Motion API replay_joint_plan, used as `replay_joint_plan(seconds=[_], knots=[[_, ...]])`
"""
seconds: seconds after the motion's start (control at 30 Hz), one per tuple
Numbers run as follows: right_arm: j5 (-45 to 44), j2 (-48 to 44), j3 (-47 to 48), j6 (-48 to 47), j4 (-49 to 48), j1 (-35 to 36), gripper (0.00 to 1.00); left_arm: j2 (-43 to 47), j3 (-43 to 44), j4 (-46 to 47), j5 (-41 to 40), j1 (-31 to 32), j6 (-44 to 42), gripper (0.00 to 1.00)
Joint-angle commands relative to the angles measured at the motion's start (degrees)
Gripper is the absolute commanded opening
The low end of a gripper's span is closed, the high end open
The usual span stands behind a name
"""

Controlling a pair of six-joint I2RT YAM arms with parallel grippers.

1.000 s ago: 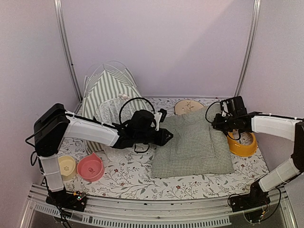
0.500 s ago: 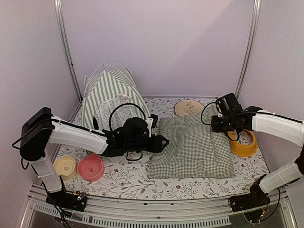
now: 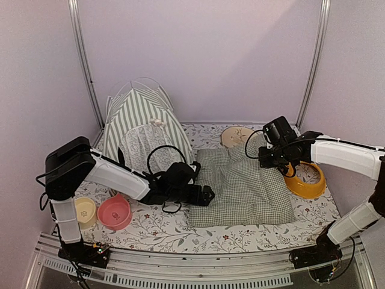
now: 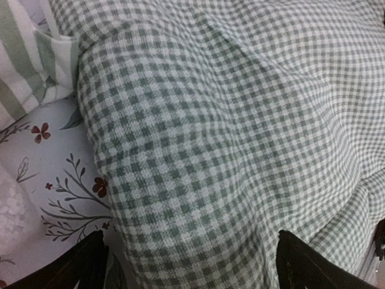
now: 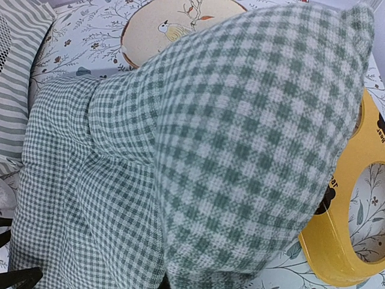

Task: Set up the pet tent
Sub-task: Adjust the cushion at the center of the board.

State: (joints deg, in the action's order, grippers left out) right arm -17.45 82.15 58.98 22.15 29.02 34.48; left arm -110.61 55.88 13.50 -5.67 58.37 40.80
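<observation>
The pet tent (image 3: 141, 120) stands upright at the back left, striped green and white, its lace curtain facing forward; its striped edge also shows in the wrist views (image 4: 24, 66) (image 5: 18, 72). A gingham cushion (image 3: 240, 186) lies mid-table to its right. My left gripper (image 3: 207, 195) is open at the cushion's left edge, and the checked fabric (image 4: 198, 150) bulges between its spread fingertips (image 4: 84, 265). My right gripper (image 3: 264, 158) is shut on the cushion's back right corner (image 5: 252, 132), which is lifted and hides the fingers in the right wrist view.
A pink bowl (image 3: 114, 212) and a pale yellow bowl (image 3: 84, 211) sit at the front left. An orange bowl (image 3: 307, 180) (image 5: 349, 241) lies under the right arm. A round wooden board (image 3: 237, 135) (image 5: 180, 24) with a bird print lies behind the cushion.
My left gripper has opened and let go of the cushion's left edge, dropping nearer the front. My right gripper has carried the lifted cushion corner leftward.
</observation>
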Motion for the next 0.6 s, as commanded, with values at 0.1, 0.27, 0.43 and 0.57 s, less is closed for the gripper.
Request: replay_joint_plan(seconds=[0.1, 0.27, 0.43, 0.57], knots=[[2.81, 1.09, 0.52, 1.21, -1.74, 0.41, 0.00, -0.37, 0.70, 7.60, 5.55, -0.58, -1.73, 0.21], [12.37, 1.56, 0.25, 4.41, -6.07, 0.46, 0.00, 2.43, 2.42, 14.57, 5.77, 5.67, -12.97, 0.00], [18.48, 2.22, -2.18, 9.37, -11.96, 1.99, 0.00, 1.60, 4.49, 21.09, 10.89, 11.73, -25.80, 0.00], [22.54, 3.11, -5.49, 12.09, -17.29, 4.39, 0.03, -3.33, 6.38, 22.12, 16.31, 10.58, -22.76, 0.00]])
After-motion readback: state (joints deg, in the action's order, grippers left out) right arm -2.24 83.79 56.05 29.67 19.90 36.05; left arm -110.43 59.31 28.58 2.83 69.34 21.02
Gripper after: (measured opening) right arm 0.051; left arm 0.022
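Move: The cushion's left edge lies right between the left hand's open fingers, roughly 1 cm to the right and 1 cm lower; the pet tent's middle is some 22 cm left, 16 cm farther out and 10 cm higher, the pink bowl about 31 cm left and 6 cm back, 1 cm lower. From the right hand, already holding the cushion's raised right side, the cushion's middle lies about 7 cm left, level fore-and-aft and 13 cm below; the yellow feeder sits some 13 cm right, 1 cm farther out, 14 cm below. The cushion's left edge is pinched by the left fingers, which shut from wide open, then carry it right and back by about 10 and 9 cm while rising some 8 cm; that wrist swings about 30 degrees clockwise and its fingers tip up. The right hand keeps its grip on the cushion's right side and draws it about 6 cm left, its left side rolling up. ##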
